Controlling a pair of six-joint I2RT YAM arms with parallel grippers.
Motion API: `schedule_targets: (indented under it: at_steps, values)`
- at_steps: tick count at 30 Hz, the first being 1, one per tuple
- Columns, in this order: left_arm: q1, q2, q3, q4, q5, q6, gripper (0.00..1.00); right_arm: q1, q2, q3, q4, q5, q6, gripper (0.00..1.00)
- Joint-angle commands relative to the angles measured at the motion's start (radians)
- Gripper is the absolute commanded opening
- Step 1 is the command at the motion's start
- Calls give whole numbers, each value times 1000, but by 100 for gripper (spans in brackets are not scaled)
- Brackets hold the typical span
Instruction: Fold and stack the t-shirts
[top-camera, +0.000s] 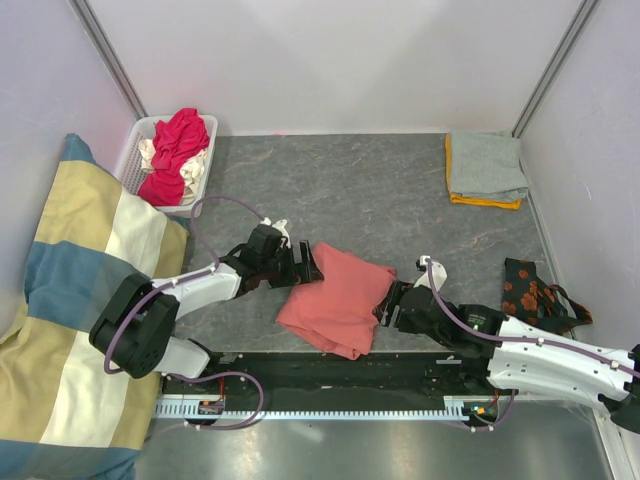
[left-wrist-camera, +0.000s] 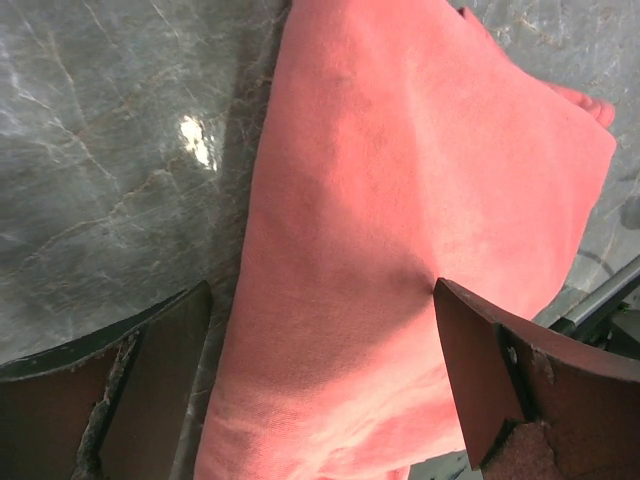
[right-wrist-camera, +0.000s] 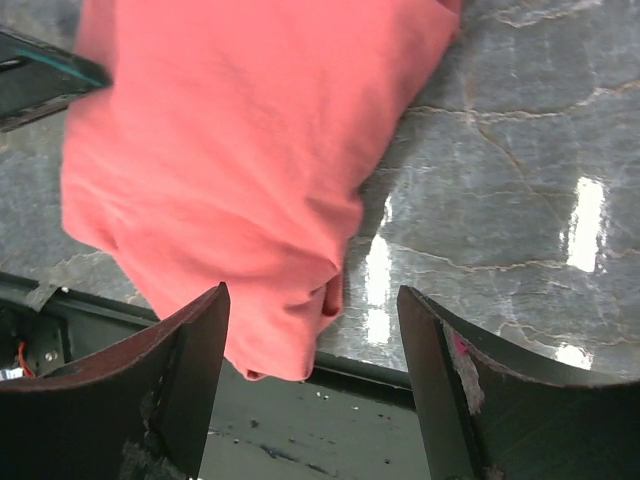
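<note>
A salmon-pink t-shirt (top-camera: 335, 300) lies folded in a tilted rectangle at the table's near middle, its near corner over the black front rail. My left gripper (top-camera: 308, 263) is at its left edge, open wide; in the left wrist view the shirt (left-wrist-camera: 400, 200) lies flat between the spread fingers (left-wrist-camera: 150, 390). My right gripper (top-camera: 386, 306) is at its right edge, open; the shirt's corner (right-wrist-camera: 230, 150) sits between the parted fingers (right-wrist-camera: 190, 380), ungripped. A grey t-shirt (top-camera: 487, 162) lies folded on an orange one (top-camera: 484, 202) at the back right.
A white lattice basket (top-camera: 135, 150) at the back left holds magenta-red (top-camera: 180, 145) and cream tees. A striped cushion (top-camera: 75, 300) fills the left side. A dark floral cloth (top-camera: 530, 290) lies at the right edge. Grey marble table (top-camera: 380, 190).
</note>
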Motion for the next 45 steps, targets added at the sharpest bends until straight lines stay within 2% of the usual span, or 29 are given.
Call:
schedule_targets:
  at_steps: [1, 3, 5, 7, 10, 12, 17, 22, 28, 34, 45]
  values:
    - [-2, -40, 80, -105, -81, 72, 100, 6, -15, -9, -7, 43, 53, 77]
    - [-8, -104, 104, -174, -152, 98, 100, 6, -19, -9, -23, 62, 64, 77]
    - [-8, -153, 163, -307, -288, 117, 100, 6, -33, -7, -36, 82, 70, 77]
    - [-10, -223, 218, -374, -380, 155, 100, 6, -50, -4, -50, 96, 76, 77]
    - [-22, -276, 270, -429, -397, 203, 100, 6, -71, 13, -101, 136, 105, 77]
    - [-46, -272, 289, -442, -400, 213, 100, 6, -87, 51, -191, 212, 157, 77]
    - [-224, -155, 310, -437, -479, 210, 100, 5, -140, 186, -370, 389, 194, 79]
    - [-417, -46, 351, -426, -564, 196, 100, 6, -166, 290, -441, 510, 183, 79]
    - [-585, 61, 411, -443, -633, 175, 100, 6, -202, 358, -480, 537, 154, 79]
    - [-710, 112, 470, -458, -676, 127, 100, 6, -260, 343, -541, 530, 196, 79]
    - [-878, 337, 588, -488, -767, 65, 100, 6, -331, 341, -606, 527, 232, 79]
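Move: The t-shirt bundle's near right end lies about 14 cm back and 9 cm right of the left hand, some 3 cm lower; the bundle's middle is roughly 6 cm back and 4 cm right. From the right hand the near right end is about 6 cm back, 4 cm left and 8 cm below. The patterned pouch stands some 30 cm to the right hand's right and 3 cm farther out. Wide open, the left hand leaves the bundle's left edge, lifting about 13 cm with a slight forward-left swing, then sweeps right and back across the shirt and sinks low over its near right end, rolling clockwise; new contact can't be seen. The right hand clears off, still open, some 12 cm right and as much up, turning clockwise. ##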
